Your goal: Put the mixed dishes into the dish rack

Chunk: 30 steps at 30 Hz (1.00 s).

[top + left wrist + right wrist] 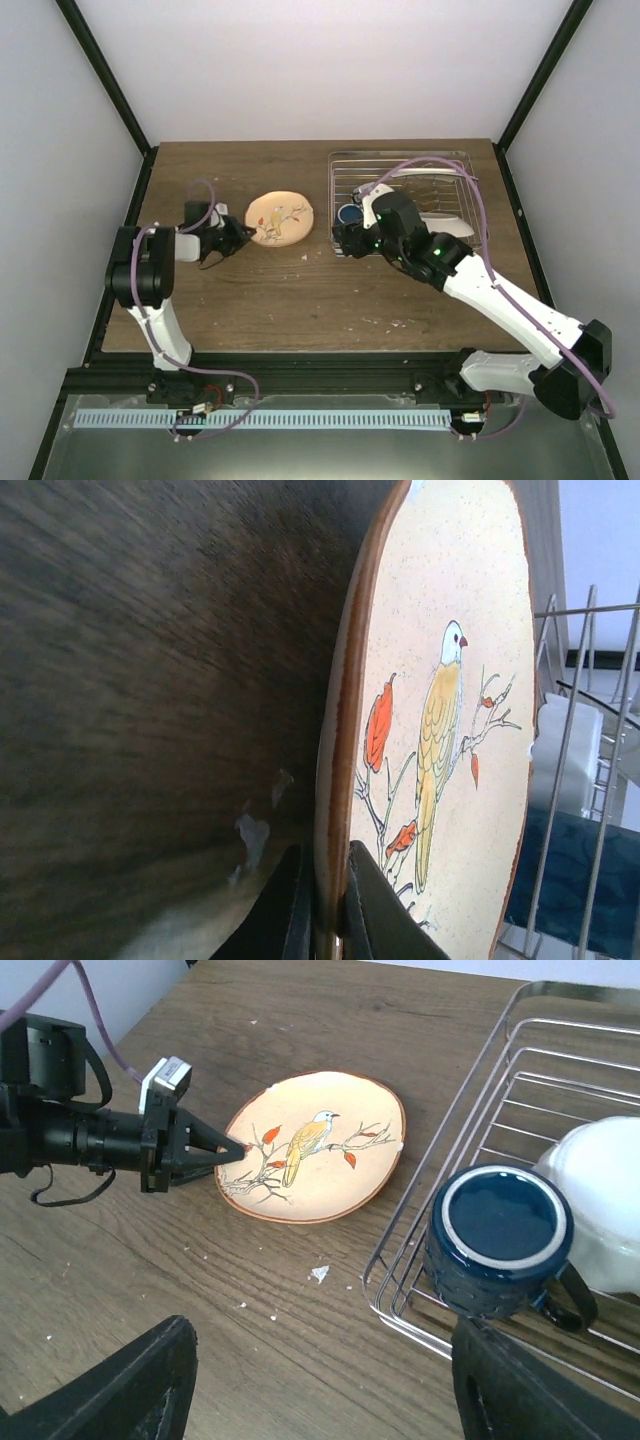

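A round cream plate (280, 219) with an orange-brown rim and a yellow bird painted on it is held just above the wooden table, left of the dish rack (400, 160). My left gripper (237, 236) is shut on the plate's near-left rim (335, 780), one finger above it and one below. In the rack's near-left corner stands a dark blue mug (497, 1235), with a white bowl (600, 1200) behind it to the right. My right gripper (320, 1360) hangs open over the table by that corner, nothing between its fingers.
Small white crumbs (320, 1273) lie on the table between the plate and the rack. The rack's wire rim (580, 988) rises just right of the plate. Dark frame posts stand at the table's back corners.
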Motion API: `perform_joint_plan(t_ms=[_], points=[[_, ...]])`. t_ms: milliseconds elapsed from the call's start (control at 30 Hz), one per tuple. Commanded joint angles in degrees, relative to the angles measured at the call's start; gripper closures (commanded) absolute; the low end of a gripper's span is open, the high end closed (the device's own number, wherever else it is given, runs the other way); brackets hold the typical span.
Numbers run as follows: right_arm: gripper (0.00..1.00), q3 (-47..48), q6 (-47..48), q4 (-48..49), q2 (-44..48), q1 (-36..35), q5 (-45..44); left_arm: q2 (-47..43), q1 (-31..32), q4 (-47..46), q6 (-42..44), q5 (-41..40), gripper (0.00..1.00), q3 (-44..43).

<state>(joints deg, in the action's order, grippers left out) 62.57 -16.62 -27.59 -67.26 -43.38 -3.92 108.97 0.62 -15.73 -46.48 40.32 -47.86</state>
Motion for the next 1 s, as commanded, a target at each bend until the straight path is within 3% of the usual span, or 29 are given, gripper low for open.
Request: perform_joint_plan(t_ms=[0, 133, 367, 767, 967], points=[[0.27, 1.7, -1.8, 3.1, -2.6, 1.9, 5.1, -6.4, -0.7, -9.4, -2.2, 4.8, 1.00, 0.9], [0.22, 3.6, -1.9, 2.2, -5.7, 2.6, 7.3, -10.3, -2.4, -10.0, -3.4, 5.2, 1.00, 1.4], [0.01, 8.2, -3.2, 1.7, -9.4, 4.0, 10.9, -19.9, -3.2, -8.3, -1.0, 4.9, 1.00, 1.5], [0.00, 14.8, -7.2, 3.5, -13.8, 7.1, 18.8, -37.5, -2.8, 3.0, 4.7, 4.0, 1.00, 4.3], [0.00, 16.8, -7.0, 4.8, -17.2, 7.7, 21.1, -43.5, -1.0, 4.1, 4.6, 4.8, 1.00, 8.2]])
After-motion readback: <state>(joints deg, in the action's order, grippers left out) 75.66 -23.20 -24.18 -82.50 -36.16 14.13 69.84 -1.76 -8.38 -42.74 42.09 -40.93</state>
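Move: The left hand holds the plate by its rim; the dish rack's middle lies about 36 cm to its right and 7 cm ahead, roughly level. The blue mug in the rack is about 24 cm right and 2 cm ahead. From the empty right hand, the plate is some 17 cm ahead, 13 cm left and 24 cm below; the mug is 15 cm ahead, 4 cm right and 22 cm below. Left lifts the gripped plate about 19 cm, tipping up some 25 degrees, while right opens, closing in forward-left. ##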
